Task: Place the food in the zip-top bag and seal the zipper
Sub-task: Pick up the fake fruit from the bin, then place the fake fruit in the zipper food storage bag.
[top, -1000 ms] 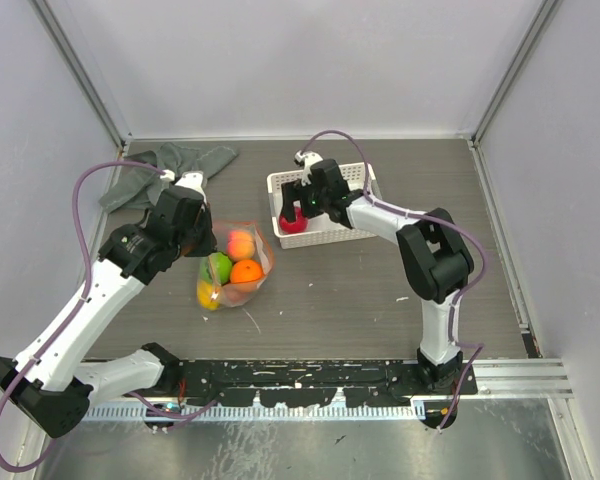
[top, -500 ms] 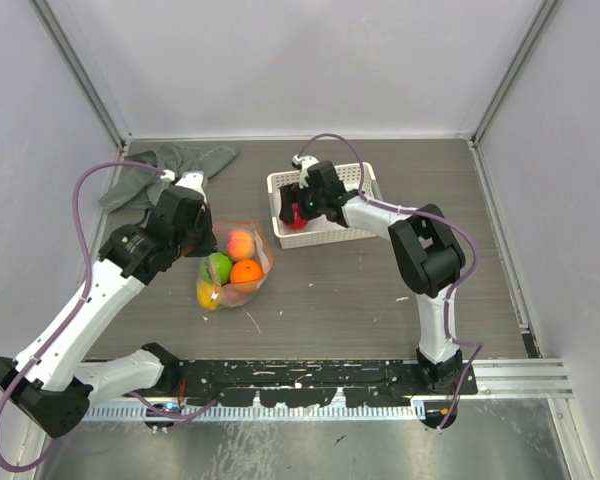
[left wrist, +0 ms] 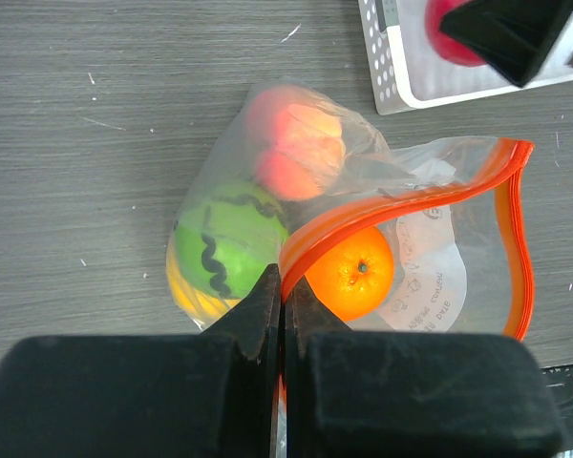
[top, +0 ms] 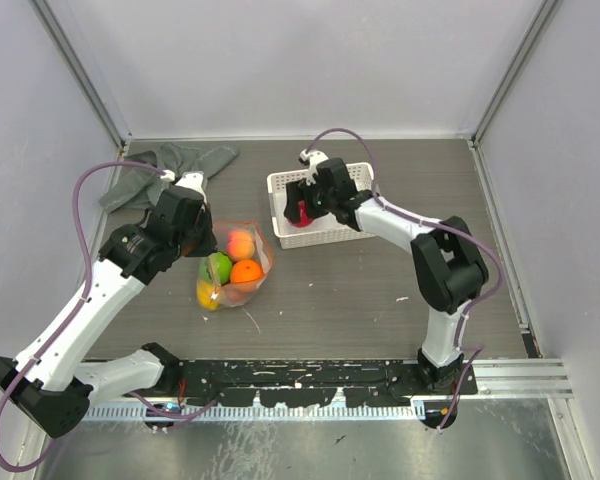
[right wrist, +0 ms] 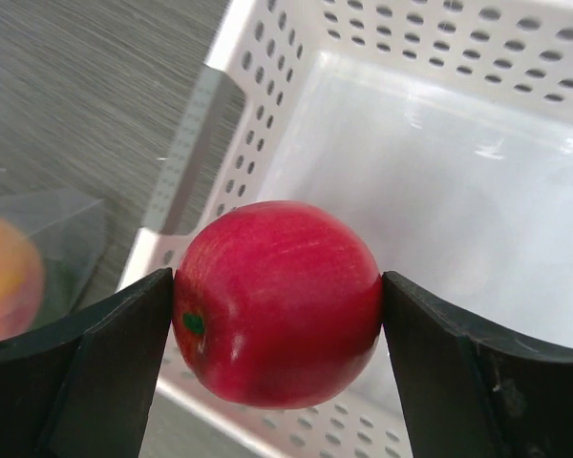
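The clear zip-top bag [top: 237, 266] lies on the table with its mouth held up. Inside it are an orange fruit [left wrist: 351, 272], a green one [left wrist: 227, 250], a peach one [left wrist: 294, 143] and a yellow one [left wrist: 184, 294]. My left gripper [left wrist: 283, 298] is shut on the orange-red zipper [left wrist: 401, 205] at the bag's mouth; in the top view the left gripper [top: 198, 238] sits at the bag's left. My right gripper [right wrist: 279, 305] is shut on a red fruit [right wrist: 279, 303], both fingers touching its sides, over the basket's corner; from above, the right gripper [top: 302, 212] is over the basket.
The white lattice basket [top: 325, 237] stands right of the bag, its inside [right wrist: 439, 191] bare in the right wrist view. A grey cloth [top: 170, 165] lies crumpled at the back left. Grey walls close the table at the back and sides.
The right gripper has narrowed onto the red fruit and shifted a little back and right over the basket; its elbow swung right. The left arm and bag have stayed still.
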You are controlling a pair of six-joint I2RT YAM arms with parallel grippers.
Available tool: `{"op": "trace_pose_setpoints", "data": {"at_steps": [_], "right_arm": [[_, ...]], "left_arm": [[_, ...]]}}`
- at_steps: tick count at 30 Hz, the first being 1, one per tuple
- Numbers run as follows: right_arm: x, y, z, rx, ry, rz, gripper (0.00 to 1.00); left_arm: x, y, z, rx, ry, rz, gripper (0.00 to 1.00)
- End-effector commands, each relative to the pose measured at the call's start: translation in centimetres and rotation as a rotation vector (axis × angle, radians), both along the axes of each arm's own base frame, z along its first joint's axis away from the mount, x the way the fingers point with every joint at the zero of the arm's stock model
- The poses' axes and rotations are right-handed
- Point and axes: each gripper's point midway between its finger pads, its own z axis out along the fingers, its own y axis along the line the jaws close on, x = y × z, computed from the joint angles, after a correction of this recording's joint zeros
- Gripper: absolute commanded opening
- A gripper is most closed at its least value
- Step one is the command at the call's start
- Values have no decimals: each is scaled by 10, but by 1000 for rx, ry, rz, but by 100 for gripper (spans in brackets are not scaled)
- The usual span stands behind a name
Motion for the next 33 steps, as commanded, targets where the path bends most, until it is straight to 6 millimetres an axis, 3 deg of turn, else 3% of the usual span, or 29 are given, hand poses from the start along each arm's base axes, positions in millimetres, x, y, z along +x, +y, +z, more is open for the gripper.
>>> {"op": "trace_pose_setpoints", "data": {"at_steps": [1,9,17,25,33], "right_arm": [[0,-2,89,105,-188,-2,53],[-34,-8,160,180,-324,37,53],[-92,4,222,244,-485,168,53],[-156,47,245,298,-585,369,55],[-205,96,238,383,-614,536,55]], "left_arm": [[7,-2,9,-20,-42,11,0],[7,-2,9,-26,-41,16,0],[9,-3,9,-28,-41,17,0],[10,-5,9,-35,-40,16,0],[9,-6,11,-44,-47,14,0]]}}
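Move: The right hand already holds the red fake fruit a few centimetres above the bin floor; the zip-top bag's mouth lies about 16 cm back, 9 cm to its left and 8 cm above. The bin's middle is some 4 cm ahead, 6 cm right and 5 cm below; inside the bag the orange lies about 17 cm back and 11 cm left, the peach 9 cm back and 11 cm left, both 4 cm lower. From the left hand the mouth is 1 cm ahead, 7 cm right and 4 cm below. The right arm lifts the red fruit up out of the bin by some 20 cm, at first almost straight up, then sweeps it back about 19 cm and left towards a place over the bag's mouth, the wrist tipping the fingers up and turning counter-clockwise by nearly 30 degrees. The fingers keep hold of the fruit and close in further on it near the end, while the left hand stays put and still pinches the bag's rim. ##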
